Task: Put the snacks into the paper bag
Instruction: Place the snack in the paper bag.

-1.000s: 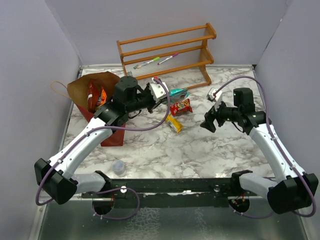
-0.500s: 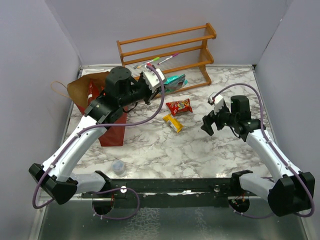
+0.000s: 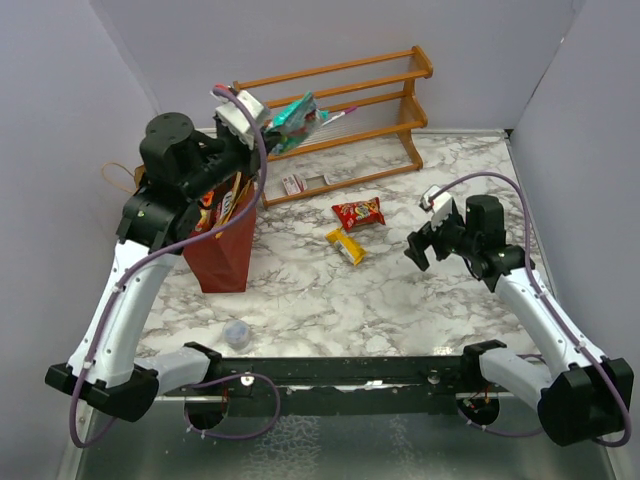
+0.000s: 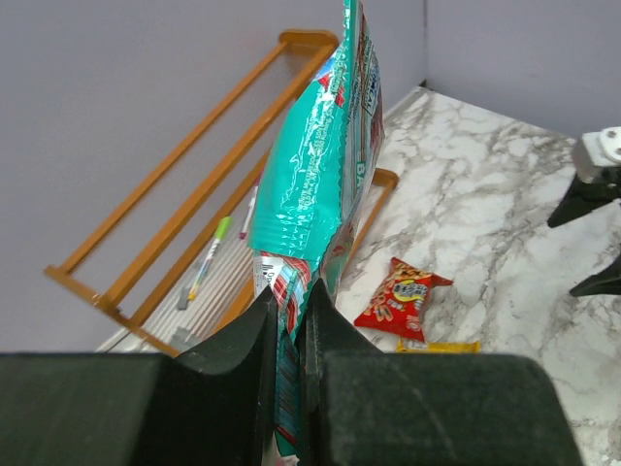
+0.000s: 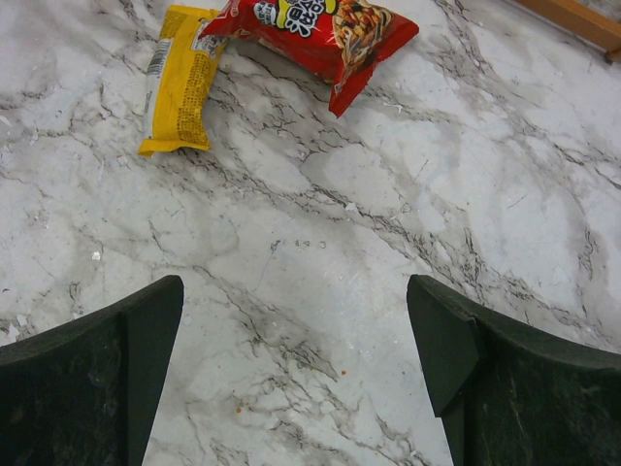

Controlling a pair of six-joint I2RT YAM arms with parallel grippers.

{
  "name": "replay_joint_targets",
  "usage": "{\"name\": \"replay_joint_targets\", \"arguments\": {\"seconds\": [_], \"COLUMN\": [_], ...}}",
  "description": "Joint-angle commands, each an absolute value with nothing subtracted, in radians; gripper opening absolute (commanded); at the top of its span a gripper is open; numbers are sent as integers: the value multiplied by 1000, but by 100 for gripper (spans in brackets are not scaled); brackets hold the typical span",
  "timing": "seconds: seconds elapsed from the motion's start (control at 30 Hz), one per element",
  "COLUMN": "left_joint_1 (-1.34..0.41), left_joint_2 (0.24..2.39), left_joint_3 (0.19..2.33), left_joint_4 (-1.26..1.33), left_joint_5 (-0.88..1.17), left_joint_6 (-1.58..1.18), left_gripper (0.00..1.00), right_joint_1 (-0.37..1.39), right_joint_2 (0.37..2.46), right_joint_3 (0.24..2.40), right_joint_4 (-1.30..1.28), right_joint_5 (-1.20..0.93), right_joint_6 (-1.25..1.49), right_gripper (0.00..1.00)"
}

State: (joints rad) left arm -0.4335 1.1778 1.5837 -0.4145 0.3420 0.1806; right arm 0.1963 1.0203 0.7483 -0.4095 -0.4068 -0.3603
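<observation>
My left gripper is shut on the bottom edge of a teal snack packet, which it holds in the air just right of the top of the dark-red paper bag. Orange packets show inside the bag's mouth. A red packet and a yellow packet lie on the marble table. My right gripper hangs open over bare table to their right, with nothing between its fingers.
A wooden slatted rack stands at the back with marker pens on its lower shelf. A small clear cup sits near the front left. Grey walls close in the left, right and back.
My left arm has lifted the teal packet higher and swung it up and left to the bag. The right gripper has stayed open and shifted slightly.
</observation>
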Motion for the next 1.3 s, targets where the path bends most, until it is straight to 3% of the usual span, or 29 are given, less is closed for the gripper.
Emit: {"name": "replay_joint_targets", "arguments": {"seconds": [0.0, 0.2, 0.77, 1.07, 1.27], "left_joint_1": [-340, -212, -38, 71, 81], "left_joint_2": [1120, 1075, 911, 887, 938], "left_joint_3": [1670, 1682, 1346, 1260, 1281], "left_joint_4": [-431, -475, -647, -726, -765], "left_joint_5": [333, 291, 158, 296, 276], "left_joint_6": [106, 119, 259, 194, 180], "left_gripper": [0, 0, 0, 0, 0], "right_joint_1": [192, 191, 192, 192, 192], "right_joint_2": [987, 979, 920, 923, 913], "right_joint_3": [741, 741, 725, 725, 723], "right_joint_4": [-376, -383, -382, -386, -385], "right_joint_5": [-423, -446, -447, -479, -484], "right_joint_6": [-360, -363, -365, -362, -364], "right_gripper": [99, 99, 99, 99, 99]}}
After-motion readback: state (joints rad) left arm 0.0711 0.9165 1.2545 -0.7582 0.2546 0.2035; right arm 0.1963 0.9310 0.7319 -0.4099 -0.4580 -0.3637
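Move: Over to its left and slightly ahead, the paper bag's mouth lies about 17 cm left, 2 cm forward and 20 cm below the left hand, which already holds the teal snack. Behind the swing, the yellow snack lies about 4 cm ahead, 16 cm right and 45 cm below that hand, the red snack some 11 cm ahead and 20 cm right at that level. From the right hand, the mouth is roughly 53 cm left, 4 cm ahead and 12 cm higher. Swinging the teal snack left by about 18 cm towards the paper bag, the left hand first rises slightly, then sinks steeply to the mouth, ending some 14 cm lower. It turns counter-clockwise about 30 degrees and tips its fingers partly down, aiming the snack into the opening while keeping its pinch. ##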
